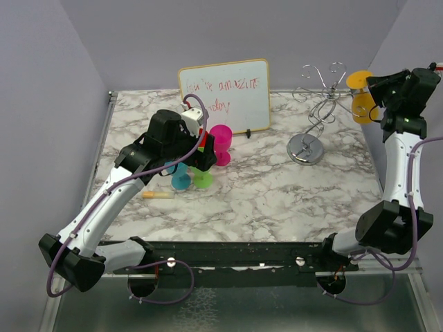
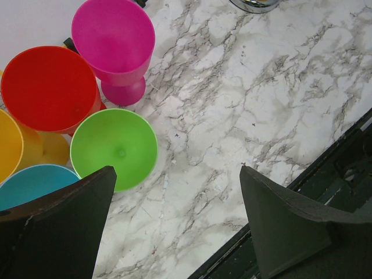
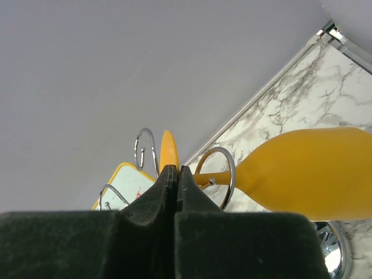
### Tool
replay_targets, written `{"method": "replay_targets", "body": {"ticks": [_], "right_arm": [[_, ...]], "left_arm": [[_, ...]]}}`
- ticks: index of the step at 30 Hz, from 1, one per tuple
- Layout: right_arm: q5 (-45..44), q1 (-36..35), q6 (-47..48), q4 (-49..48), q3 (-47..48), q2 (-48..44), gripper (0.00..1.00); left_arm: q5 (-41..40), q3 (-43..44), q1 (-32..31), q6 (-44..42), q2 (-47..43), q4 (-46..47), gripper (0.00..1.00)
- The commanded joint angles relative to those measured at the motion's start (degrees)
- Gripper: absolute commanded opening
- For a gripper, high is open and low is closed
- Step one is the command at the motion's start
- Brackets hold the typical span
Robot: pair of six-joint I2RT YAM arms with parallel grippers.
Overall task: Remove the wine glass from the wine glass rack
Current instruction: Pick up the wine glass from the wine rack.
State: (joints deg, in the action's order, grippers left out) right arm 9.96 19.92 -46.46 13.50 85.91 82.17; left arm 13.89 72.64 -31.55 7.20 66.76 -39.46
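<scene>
The wine glass (image 1: 360,104) is yellow and hangs bowl-down from a curled arm of the silver wire wine glass rack (image 1: 320,104) at the back right. In the right wrist view its stem passes through a wire ring (image 3: 225,174), with the bowl (image 3: 314,174) to the right. My right gripper (image 3: 176,168) is shut, and the glass's thin foot (image 3: 168,148) rises edge-on from between its fingertips. My left gripper (image 2: 177,221) hangs open over bare marble beside the coloured glasses, holding nothing.
Pink (image 2: 116,40), red (image 2: 49,87), green (image 2: 116,145), blue and yellow plastic glasses stand together on the marble table (image 1: 277,187) at centre left. A whiteboard (image 1: 225,93) leans at the back. The rack's round shiny base (image 1: 306,149) sits right of centre. Purple walls enclose the table.
</scene>
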Motion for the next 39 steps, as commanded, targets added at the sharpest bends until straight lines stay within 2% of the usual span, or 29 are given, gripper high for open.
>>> {"method": "replay_targets", "body": {"ticks": [1, 14, 19, 27, 35, 39], "right_arm": [[-0.8, 1.6, -0.4, 0.2, -0.6, -0.7, 0.01], [5.4, 4.9, -6.2, -5.5, -5.4, -2.0, 0.00], [6.6, 5.0, -5.9, -3.3, -5.9, -4.8, 0.01], [4.4, 5.1, -3.7, -0.2, -7.2, -9.1, 0.00], [-5.3, 5.3, -0.9, 3.2, -7.6, -10.3, 0.01], [-4.7, 5.7, -0.9, 3.2, -8.3, -10.4, 0.01]], "left_arm": [[0.8, -0.4, 0.3, -0.5, 0.0, 0.3, 0.89], [0.7, -0.5, 0.3, -0.8, 0.5, 0.4, 0.89], [1.0, -0.5, 0.3, -0.8, 1.0, 0.2, 0.89], [1.2, 0.0, 0.3, -1.5, 1.2, 0.2, 0.89], [1.5, 0.0, 0.3, -0.8, 1.1, 0.3, 0.89], [1.5, -0.2, 0.3, -0.9, 1.0, 0.3, 0.89]]}}
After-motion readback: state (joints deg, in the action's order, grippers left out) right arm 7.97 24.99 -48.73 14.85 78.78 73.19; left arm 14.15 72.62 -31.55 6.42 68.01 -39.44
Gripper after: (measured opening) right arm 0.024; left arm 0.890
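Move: The right hand already has the orange wine glass by the stem just under its foot; the bowl's middle hangs roughly 9 cm below, 1 cm ahead and 1 cm right. The wire loop around the stem sits about 2 cm ahead, 2 cm below and straight in line sideways; the rack's hub is some 9 cm left, 2 cm back and 4 cm lower, its base about 12 cm left, 3 cm back and 35 cm down. From the idle left hand the orange glass is roughly 50 cm right, 20 cm ahead and 3 cm higher. Keeping its pinch on the stem, the right hand tugs the orange wine glass to the right by nearly 3 cm, away from the rack's hub, dipping slightly as it goes. It then draws back towards the robot about 4 cm while lifting almost as much and easing a little left, and finishes by swinging right and down another 2 cm, the wrist barely turning and the stem still in the rack's wire loop. ##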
